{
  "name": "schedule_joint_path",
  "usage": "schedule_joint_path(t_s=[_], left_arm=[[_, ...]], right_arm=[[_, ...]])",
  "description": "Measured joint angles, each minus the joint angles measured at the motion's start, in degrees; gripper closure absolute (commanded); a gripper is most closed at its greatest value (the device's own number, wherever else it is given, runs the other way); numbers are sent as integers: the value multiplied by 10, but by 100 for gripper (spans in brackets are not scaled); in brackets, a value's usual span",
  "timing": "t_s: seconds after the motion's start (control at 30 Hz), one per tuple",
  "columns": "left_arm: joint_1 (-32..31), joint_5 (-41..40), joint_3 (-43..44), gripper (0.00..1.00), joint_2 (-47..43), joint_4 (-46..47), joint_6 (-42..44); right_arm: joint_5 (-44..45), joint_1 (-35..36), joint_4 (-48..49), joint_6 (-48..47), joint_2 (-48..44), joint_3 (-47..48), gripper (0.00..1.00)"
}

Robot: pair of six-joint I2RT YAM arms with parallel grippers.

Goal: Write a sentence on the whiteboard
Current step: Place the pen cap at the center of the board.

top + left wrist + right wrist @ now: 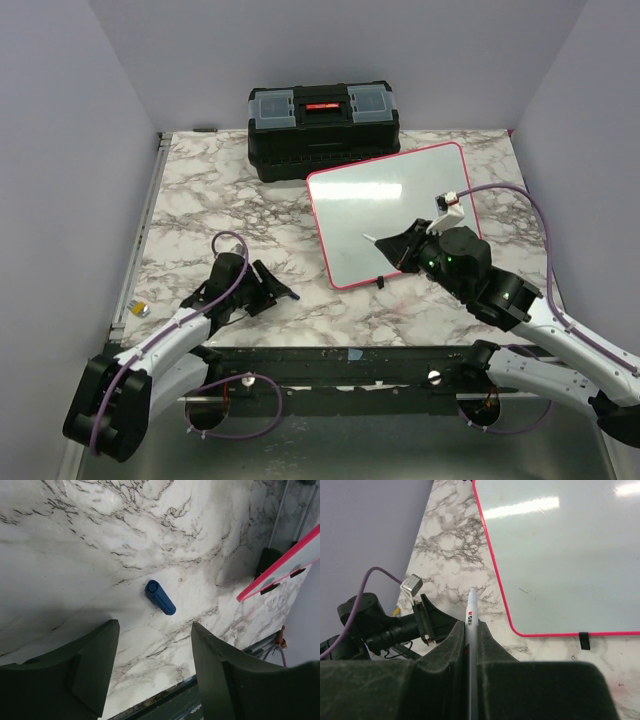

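Observation:
The whiteboard (395, 205) stands propped at a tilt at the table's right centre, its red-pink rim (496, 575) showing and its surface blank. My right gripper (392, 250) (471, 629) is shut on a white marker (471, 611). The marker's uncapped tip (370, 238) shows over the board's near left part in the top view; I cannot tell whether it touches. My left gripper (276, 285) (155, 632) stands open and low over the marble with nothing between its fingers. A blue marker cap (160, 597) lies on the table just beyond its fingertips.
A black toolbox (322, 128) stands at the back, touching the whiteboard's far left corner. A small yellow object (143, 310) sits at the table's left edge. The board's corner and black feet (280, 565) are to the right of the left gripper.

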Motion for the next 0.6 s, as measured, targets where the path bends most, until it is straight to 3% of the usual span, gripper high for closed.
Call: schedule_joint_path(t_s=[0.23,0.47,0.6], left_arm=[[0,-17,14,2,-62,-57,20],[0,-43,91,2,-139,-125,75],[0,-37,170,3,-123,-140,138]], right_arm=[[15,0,-18,-5,-5,0,99],[36,0,-45,-6,-26,0,99],[45,0,-53,-6,-38,0,99]])
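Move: The pen cap already lies on the table free of the left hand's fingertips, about 3 cm below, 1 cm ahead and 3 cm to the right of that hand. The whiteboard's middle is some 25 cm ahead and 31 cm right of it, at nearly its height. From the right hand, which holds the pen, that middle is about 28 cm straight ahead and 22 cm down, the black clip 8 cm ahead, 3 cm left and 25 cm down, the cap 2 cm ahead, 26 cm left and 26 cm down. Upward and away from the pen cap goes the left hand, slowly at first, then fast, some 12 cm in all with about 3 cm forward near the end. Its fingers go from half open to wide open while the wrist tips them up by about 20 degrees. The right hand, still pinching the uncapped pen in the air, drifts a few centimetres to the right and turns slightly clockwise. ##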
